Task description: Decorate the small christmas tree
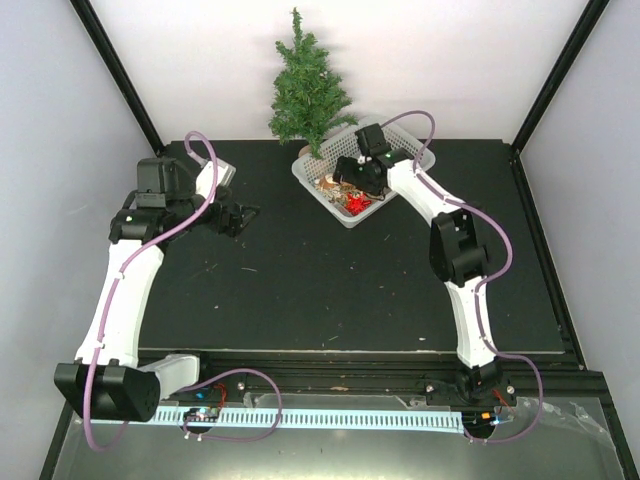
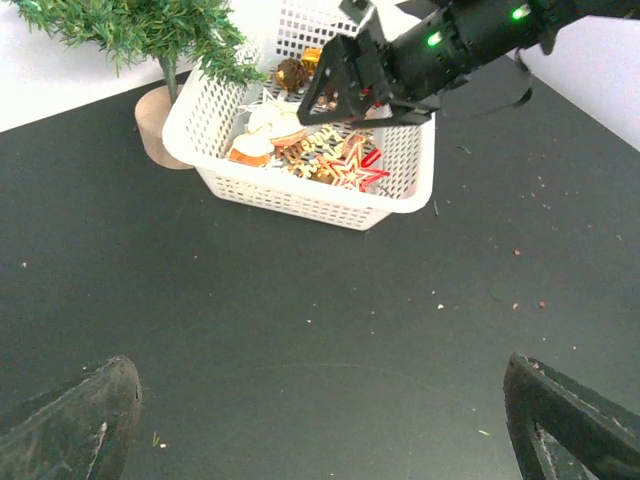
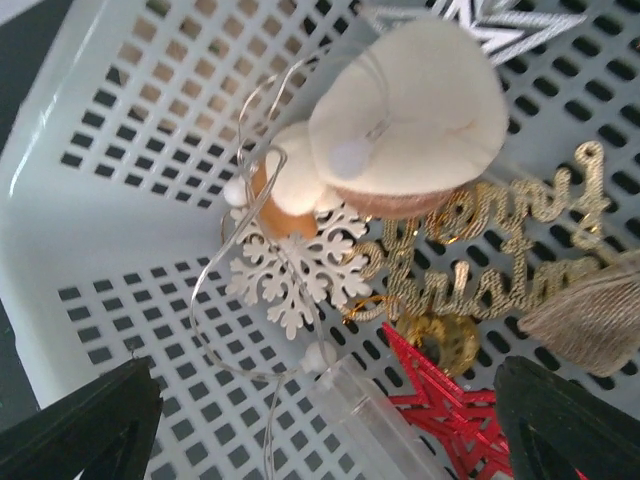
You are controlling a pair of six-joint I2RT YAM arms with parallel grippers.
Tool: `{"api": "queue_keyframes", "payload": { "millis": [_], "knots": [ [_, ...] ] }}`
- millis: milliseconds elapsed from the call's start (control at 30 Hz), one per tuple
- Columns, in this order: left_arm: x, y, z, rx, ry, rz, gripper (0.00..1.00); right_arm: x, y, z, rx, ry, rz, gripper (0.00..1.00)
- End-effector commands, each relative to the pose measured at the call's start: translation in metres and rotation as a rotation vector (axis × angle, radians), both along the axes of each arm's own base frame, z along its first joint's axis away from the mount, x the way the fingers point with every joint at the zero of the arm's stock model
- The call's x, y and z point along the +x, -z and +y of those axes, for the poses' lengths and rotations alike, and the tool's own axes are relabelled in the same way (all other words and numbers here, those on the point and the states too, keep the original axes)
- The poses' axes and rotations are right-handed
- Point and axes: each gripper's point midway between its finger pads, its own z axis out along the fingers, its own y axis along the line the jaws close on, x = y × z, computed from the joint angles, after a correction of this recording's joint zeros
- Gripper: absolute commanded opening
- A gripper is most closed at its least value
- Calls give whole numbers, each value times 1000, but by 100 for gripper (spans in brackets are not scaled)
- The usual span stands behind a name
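The small christmas tree [image 1: 308, 90] stands at the table's back edge, its wooden base [image 2: 158, 125] next to a white basket [image 1: 410, 135] of ornaments. My right gripper [image 1: 355, 182] hangs open inside the basket [image 3: 120, 150]. Its dark fingertips [image 3: 80, 430] stand wide on either side of a clear plastic case [image 3: 385, 425] on a thin wire [image 3: 215, 290]. Around the case lie a white snowflake [image 3: 300, 275], a cream soft ornament [image 3: 410, 110], a gold "Merry Christmas" sign [image 3: 490, 250] and a red star [image 3: 450, 410]. My left gripper [image 1: 238, 218] is open over bare black table [image 2: 320, 430].
The basket [image 2: 300, 195] sits just right of the tree. A silver star [image 3: 490, 25], a gold ring [image 3: 440, 340] and a jute tassel [image 3: 590, 310] also lie in it. White walls close off the back and sides. Small crumbs dot the black mat [image 1: 300, 290].
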Motion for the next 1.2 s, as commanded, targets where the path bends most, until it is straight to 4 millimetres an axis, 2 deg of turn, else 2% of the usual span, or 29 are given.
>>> {"api": "queue_keyframes", "payload": {
  "millis": [0, 333, 567, 633, 833, 967, 1100, 1167],
  "knots": [
    [-10, -17, -9, -38, 52, -47, 99, -9, 5, 13, -4, -51, 7, 91],
    [-15, -17, -8, -31, 45, -55, 99, -40, 37, -7, -89, -60, 71, 91],
    [-17, -19, -7, -24, 42, -60, 99, -64, 39, -38, -197, -36, 63, 91],
    [-17, -21, -7, -26, 41, -64, 99, -73, 34, -48, -226, -30, 48, 91],
    [-16, -20, -7, -22, 41, -66, 99, -114, 35, -77, -263, -10, 43, 91],
    [-10, -19, 1, 38, 19, -90, 99, -155, 42, -89, -222, -8, 50, 91],
    [-3, -17, 6, 90, 8, -96, 99, -184, 49, -100, -214, -17, 69, 92],
    [3, -20, 9, 106, -8, -108, 99, -195, 43, -104, -194, -7, 56, 91]
  ]
}}
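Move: Your right gripper is open over the near-left part of the basket, whose middle lies about 6 cm ahead, 3 cm to the right and 5 cm below. In it, the red star is roughly 2 cm ahead and 8 below; the white ornament is about 8 cm ahead and 3 left. The tree's wooden foot stands some 12 cm ahead and 12 left. From the left gripper, the basket is about 29 cm ahead and 32 right, well below. Sink the right gripper about 7 cm into the basket while drawing it back, then use the open fingers inside the near wall to drag the basket back and to the right, away from the tree. Make the whole pull about 18 cm back and 10 cm right, rising slightly in the second half. Keep the fingers wide and let the hand's left side dip a little. ##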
